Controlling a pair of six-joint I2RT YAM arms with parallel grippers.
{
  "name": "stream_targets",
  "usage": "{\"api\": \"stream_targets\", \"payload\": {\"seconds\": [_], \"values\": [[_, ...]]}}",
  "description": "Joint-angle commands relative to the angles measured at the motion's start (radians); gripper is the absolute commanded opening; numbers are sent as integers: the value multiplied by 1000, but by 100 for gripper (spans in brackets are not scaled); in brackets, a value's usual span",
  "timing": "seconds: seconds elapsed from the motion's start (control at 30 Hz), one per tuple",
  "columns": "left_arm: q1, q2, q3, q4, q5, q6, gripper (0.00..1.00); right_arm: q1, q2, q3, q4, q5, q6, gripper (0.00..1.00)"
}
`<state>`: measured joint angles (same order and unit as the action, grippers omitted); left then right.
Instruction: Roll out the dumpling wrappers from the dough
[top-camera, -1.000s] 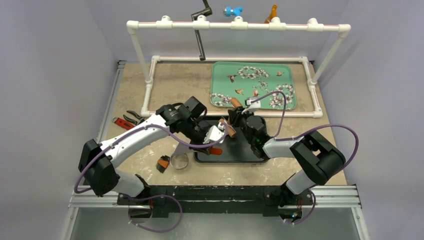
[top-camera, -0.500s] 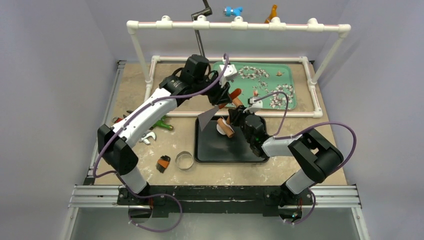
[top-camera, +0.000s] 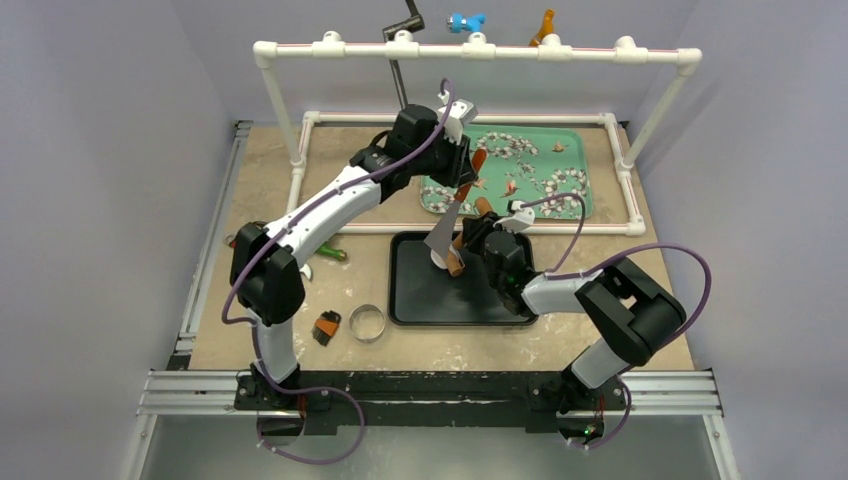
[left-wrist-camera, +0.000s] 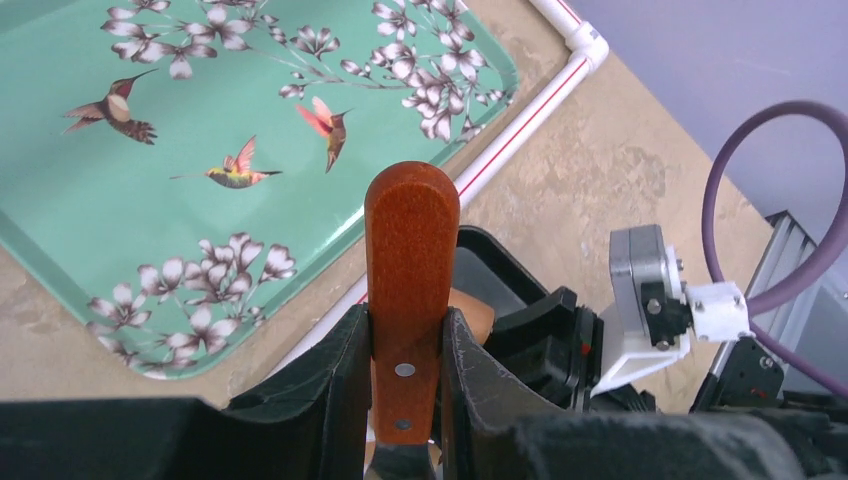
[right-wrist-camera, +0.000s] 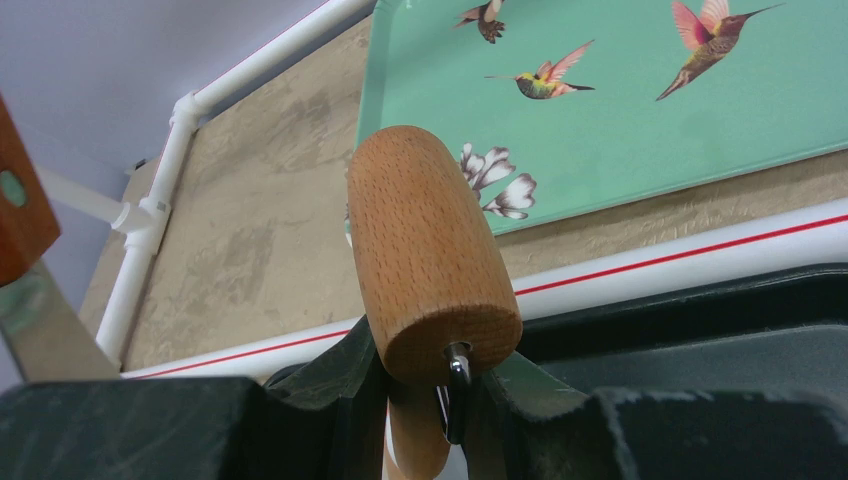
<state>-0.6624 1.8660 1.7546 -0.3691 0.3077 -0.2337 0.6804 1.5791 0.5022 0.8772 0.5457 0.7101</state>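
Note:
A black tray (top-camera: 440, 300) lies mid-table. At its far left edge a small white patch of dough (top-camera: 437, 259) shows, mostly covered, so I cannot tell whether it is a flat dumpling wrapper. My left gripper (top-camera: 462, 165) (left-wrist-camera: 408, 370) is raised over the table's back, shut on the red-brown handle of a scraper (left-wrist-camera: 410, 250). The scraper's metal blade (top-camera: 441, 235) hangs toward the dough. My right gripper (top-camera: 484, 240) (right-wrist-camera: 440, 400) is shut on the handle of a wooden roller (right-wrist-camera: 430, 260) (top-camera: 458, 262), which rests by the dough.
A green flower-and-hummingbird tray (top-camera: 535, 185) (left-wrist-camera: 150, 200) sits behind the black tray, inside a white PVC frame (top-camera: 478, 50) with tools hanging from it. A metal ring cutter (top-camera: 368, 322) and a small black-orange item (top-camera: 326, 327) lie front left. Hand tools (top-camera: 328, 250) lie further left.
My left arm has swung from the black tray's near-left side up to the back, lifting the scraper so its blade now hangs over the tray's far-left edge. The right gripper has barely moved.

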Motion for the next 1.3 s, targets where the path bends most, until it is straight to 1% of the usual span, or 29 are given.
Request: {"api": "stream_targets", "payload": {"seconds": [0.0,0.17,0.33,0.6,0.83,0.9,1.27], "values": [[0,41,64,111,15,-108,0,6,-8,22,-132,75,40,0],[4,74,28,168,21,-79,0,6,-21,13,-125,70,45,0],[3,77,-41,233,59,-62,0,6,-14,13,-105,53,41,0],[6,78,-127,313,63,-19,0,5,-38,16,-106,31,35,0],[18,93,-158,354,72,20,0,5,-60,14,-111,7,40,0],[20,91,-180,397,74,32,0,5,-71,12,-112,2,40,0],[33,68,-273,424,85,83,0,4,-115,3,-118,24,20,0]]}}
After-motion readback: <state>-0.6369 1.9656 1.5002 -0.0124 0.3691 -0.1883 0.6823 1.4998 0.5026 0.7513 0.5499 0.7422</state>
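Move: Scraper in its grip, the left gripper hangs almost over the dough, which lies about 3 cm to its left, 2 cm back and some 21 cm below. The right gripper holds the roller by its middle, 4 cm right of the left gripper, 2 cm back and 14 cm down. The black tray's centre is 5 cm back and 22 cm below the left gripper. From the right gripper the dough is roughly 6 cm left, level with it and 7 cm below. Lower the left gripper about 10 cm, easing it some 2 cm forward and to the right at the start, so the scraper's blade comes down along the left side of the roller's lower barrel towards the dough. Keep the handle gripped and the wrist nearly unturned. With the right gripper keep holding the roller almost still over the dough. ##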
